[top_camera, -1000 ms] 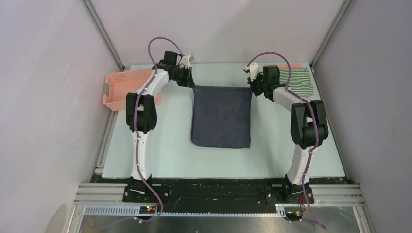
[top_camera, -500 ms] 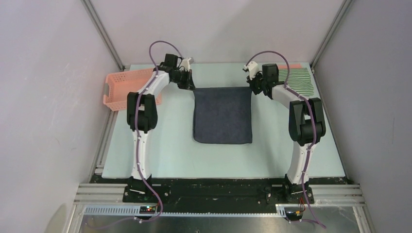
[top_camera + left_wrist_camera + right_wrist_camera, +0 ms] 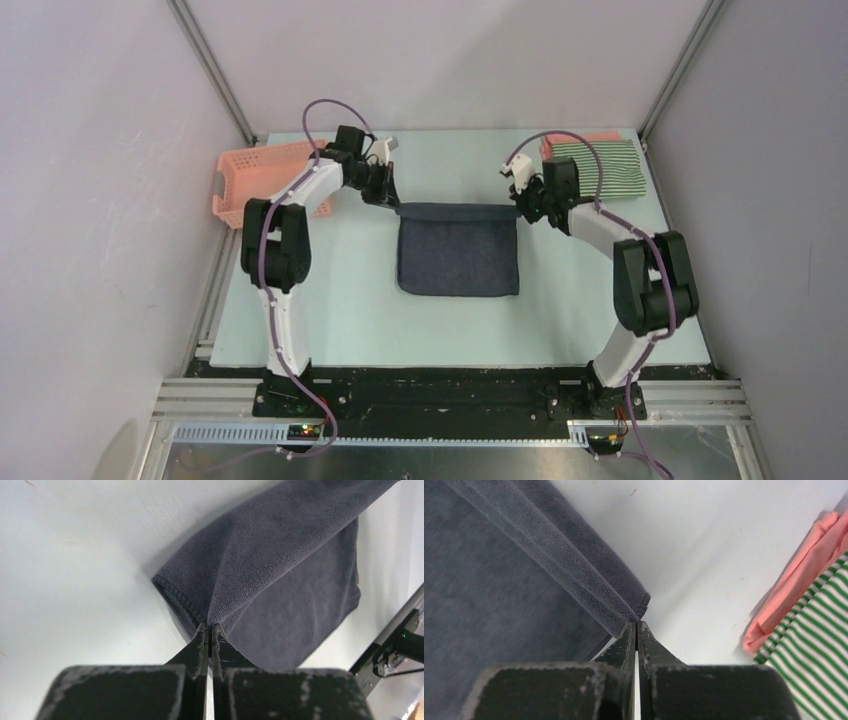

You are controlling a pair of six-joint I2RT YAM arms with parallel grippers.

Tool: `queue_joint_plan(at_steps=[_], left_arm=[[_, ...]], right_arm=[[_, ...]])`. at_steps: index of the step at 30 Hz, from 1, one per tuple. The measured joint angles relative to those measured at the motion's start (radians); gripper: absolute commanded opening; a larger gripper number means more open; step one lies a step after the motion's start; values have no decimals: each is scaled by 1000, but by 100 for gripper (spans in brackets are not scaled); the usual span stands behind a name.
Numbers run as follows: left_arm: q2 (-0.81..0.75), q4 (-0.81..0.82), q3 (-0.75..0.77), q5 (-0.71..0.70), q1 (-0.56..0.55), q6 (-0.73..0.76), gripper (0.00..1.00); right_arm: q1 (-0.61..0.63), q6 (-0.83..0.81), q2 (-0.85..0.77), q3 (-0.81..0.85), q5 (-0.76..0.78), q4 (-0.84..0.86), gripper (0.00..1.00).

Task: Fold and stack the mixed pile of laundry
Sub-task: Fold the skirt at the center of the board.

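The dark navy-grey garment (image 3: pixel 458 252) lies in the middle of the table, its far edge lifted. My left gripper (image 3: pixel 394 201) is shut on its far left corner (image 3: pixel 200 615); my right gripper (image 3: pixel 520 207) is shut on its far right corner (image 3: pixel 634 611). Between the two grippers the held edge hangs taut above the cloth lying below. The green-and-white striped garment (image 3: pixel 600 168) lies folded at the far right on top of the salmon-pink shirt (image 3: pixel 575 140), whose edge also shows in the right wrist view (image 3: pixel 789 585).
A pink plastic lattice basket (image 3: pixel 262 183) stands at the far left edge of the table. The pale table surface (image 3: pixel 340 300) runs round the cloth. Grey walls and metal posts close in the cell on three sides.
Both grippers have carried the held far edge of the dark garment toward the near side, so the garment looks shorter front to back. The striped stack has not moved.
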Motion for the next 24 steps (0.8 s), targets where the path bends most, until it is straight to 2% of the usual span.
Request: queue_joint_plan(at_steps=[5,13,19,24], left_arm=[[-111,4,-116,-30,-42,-26,0],[-217,-2,-294,-66,-59,-71,0],[-294,-4,-391,-79,-58,-77,0],[-341,-8,-443,-79,-63,-78,0]], right_arm=[[34,5,-149,-176,39,38,0],[90,50,-317,-351,133,42,0],[124,105,-431,-396,161,15,0],[131,162,-451,-396,163,-34,0]])
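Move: Both hands hold the ends of the skirt's far edge, low over the table. From the left hand, the skirt's near left corner lies about 22 cm back and 1 cm to the right, some 6 cm lower; the basket is about 31 cm to the left and 6 cm farther out. From the right hand, the near right corner is roughly 22 cm back and 2 cm to the left; the folded stack is some 22 cm to the right and 13 cm ahead. Back towards the robot, low and side by side, both hands draw the pinched edge of the skirt about 11 or 12 cm over its lower layer towards the near edge, slowing as they go. The fingers stay shut; the left wrist tips by less than ten degrees, and the right hand dips slightly, then rises a centimetre or two late on. ##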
